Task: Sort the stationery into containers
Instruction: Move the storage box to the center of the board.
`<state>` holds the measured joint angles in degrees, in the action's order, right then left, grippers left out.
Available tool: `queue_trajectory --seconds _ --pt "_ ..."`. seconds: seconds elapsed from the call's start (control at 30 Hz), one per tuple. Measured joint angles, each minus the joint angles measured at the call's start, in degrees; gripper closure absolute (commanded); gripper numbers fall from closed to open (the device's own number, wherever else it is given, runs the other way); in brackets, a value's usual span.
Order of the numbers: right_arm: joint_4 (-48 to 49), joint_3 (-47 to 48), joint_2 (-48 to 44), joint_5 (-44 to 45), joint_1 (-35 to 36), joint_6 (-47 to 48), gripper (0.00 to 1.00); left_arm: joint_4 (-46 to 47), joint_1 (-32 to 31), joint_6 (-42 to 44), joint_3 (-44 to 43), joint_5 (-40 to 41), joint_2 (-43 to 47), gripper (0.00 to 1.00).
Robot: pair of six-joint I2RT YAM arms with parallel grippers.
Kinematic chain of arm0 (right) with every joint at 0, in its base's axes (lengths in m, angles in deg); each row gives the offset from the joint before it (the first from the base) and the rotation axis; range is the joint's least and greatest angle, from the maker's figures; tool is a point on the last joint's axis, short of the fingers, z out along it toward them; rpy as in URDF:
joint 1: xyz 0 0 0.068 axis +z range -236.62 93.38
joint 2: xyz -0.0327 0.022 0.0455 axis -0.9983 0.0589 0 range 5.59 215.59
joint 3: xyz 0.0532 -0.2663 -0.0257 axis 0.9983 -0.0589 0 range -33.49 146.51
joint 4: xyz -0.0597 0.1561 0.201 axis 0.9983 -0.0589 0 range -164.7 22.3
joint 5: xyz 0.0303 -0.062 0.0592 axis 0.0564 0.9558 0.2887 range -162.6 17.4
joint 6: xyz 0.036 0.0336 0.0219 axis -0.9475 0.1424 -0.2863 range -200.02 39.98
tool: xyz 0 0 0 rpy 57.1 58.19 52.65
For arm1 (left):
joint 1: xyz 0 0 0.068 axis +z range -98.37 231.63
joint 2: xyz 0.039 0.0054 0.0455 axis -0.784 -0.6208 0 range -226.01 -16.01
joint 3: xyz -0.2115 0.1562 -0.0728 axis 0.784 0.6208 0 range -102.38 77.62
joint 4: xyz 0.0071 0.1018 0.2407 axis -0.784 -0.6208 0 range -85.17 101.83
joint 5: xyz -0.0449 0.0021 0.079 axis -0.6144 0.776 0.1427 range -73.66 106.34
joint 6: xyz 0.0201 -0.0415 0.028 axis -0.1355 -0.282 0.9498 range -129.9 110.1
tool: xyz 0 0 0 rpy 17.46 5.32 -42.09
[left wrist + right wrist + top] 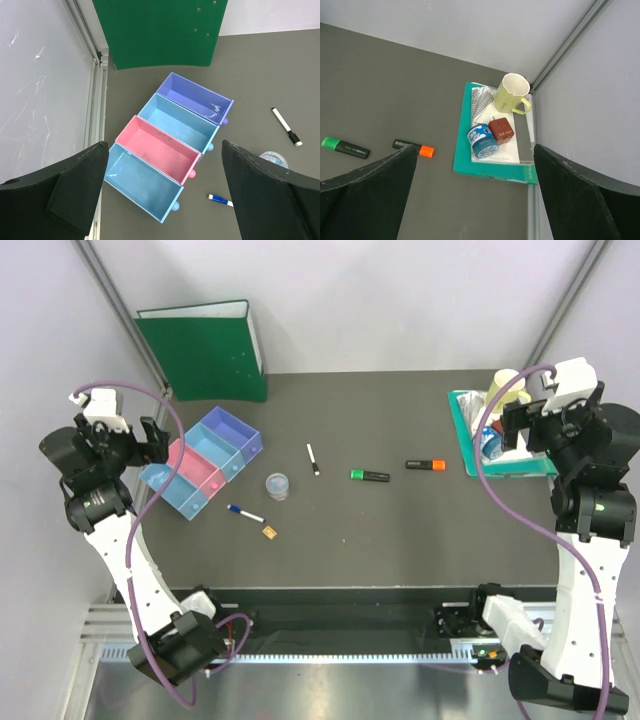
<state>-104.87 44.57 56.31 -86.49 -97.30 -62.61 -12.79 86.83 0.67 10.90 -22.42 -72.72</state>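
Note:
The joined row of four bins (200,462) stands at the left; in the left wrist view they run light blue (142,182), pink (160,150), light blue (177,122), purple (195,97), all empty. On the table lie a black-capped pen (313,458), a blue-capped pen (244,512), a tan square (269,532), a small clear jar (277,486), a green-capped highlighter (370,476) and an orange-capped highlighter (425,465). My left gripper (152,440) hangs open and empty above the bins' left end. My right gripper (512,425) is open and empty over the teal tray.
A green binder (205,352) stands at the back left. A teal tray (490,167) at the right holds a cream mug (512,94), a blue round tin (482,140), a red cube (500,131) and papers. Frame posts rise at both back corners.

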Motion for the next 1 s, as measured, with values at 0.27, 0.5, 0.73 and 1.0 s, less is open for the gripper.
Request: queue_trajectory --seconds 0.27,0.5,0.73,1.0 --pt "-0.4 0.5 0.4 -0.9 0.0 0.8 0.00 0.0 0.0 0.0 0.0 0.0 0.0 0.01" --pt "-0.4 0.5 2.3 1.8 0.0 2.1 0.00 0.0 0.0 3.2 1.1 -1.7 0.5 0.01" --pt "-4.0 2.6 7.8 0.2 3.9 4.0 0.00 -1.2 -0.1 7.1 4.9 -0.9 2.0 0.01" --pt "-3.8 6.3 18.1 4.5 16.7 3.0 0.00 -1.4 -2.4 5.9 9.4 10.4 0.0 0.01"
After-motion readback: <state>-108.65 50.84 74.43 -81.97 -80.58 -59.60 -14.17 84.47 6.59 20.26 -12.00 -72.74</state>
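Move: The storage box lies some 12 cm ahead of the left hand, in line with it sideways and about 28 cm below; the blue marker lies 3 cm back and 12 cm to that hand's right, the clear cup 5 cm ahead and 21 cm right. From the right hand, the storage box is about 75 cm left and 15 cm ahead; the orange-capped marker is 13 cm left, 14 cm ahead, the teal tray 6 cm right, 20 cm ahead, all some 36 cm down. After a short wait the left hand sinks about 8 cm over the near side of the storage box, drifting slightly left late on, its open fingers tipping some 10 degrees further down. The right hand, also open and empty, swings left and forward about 7 cm each way while sinking 6 cm, coming off the teal tray's side towards the markers and the distant storage box, its wrist turning counter-clockwise and tipping down about 15 degrees. ##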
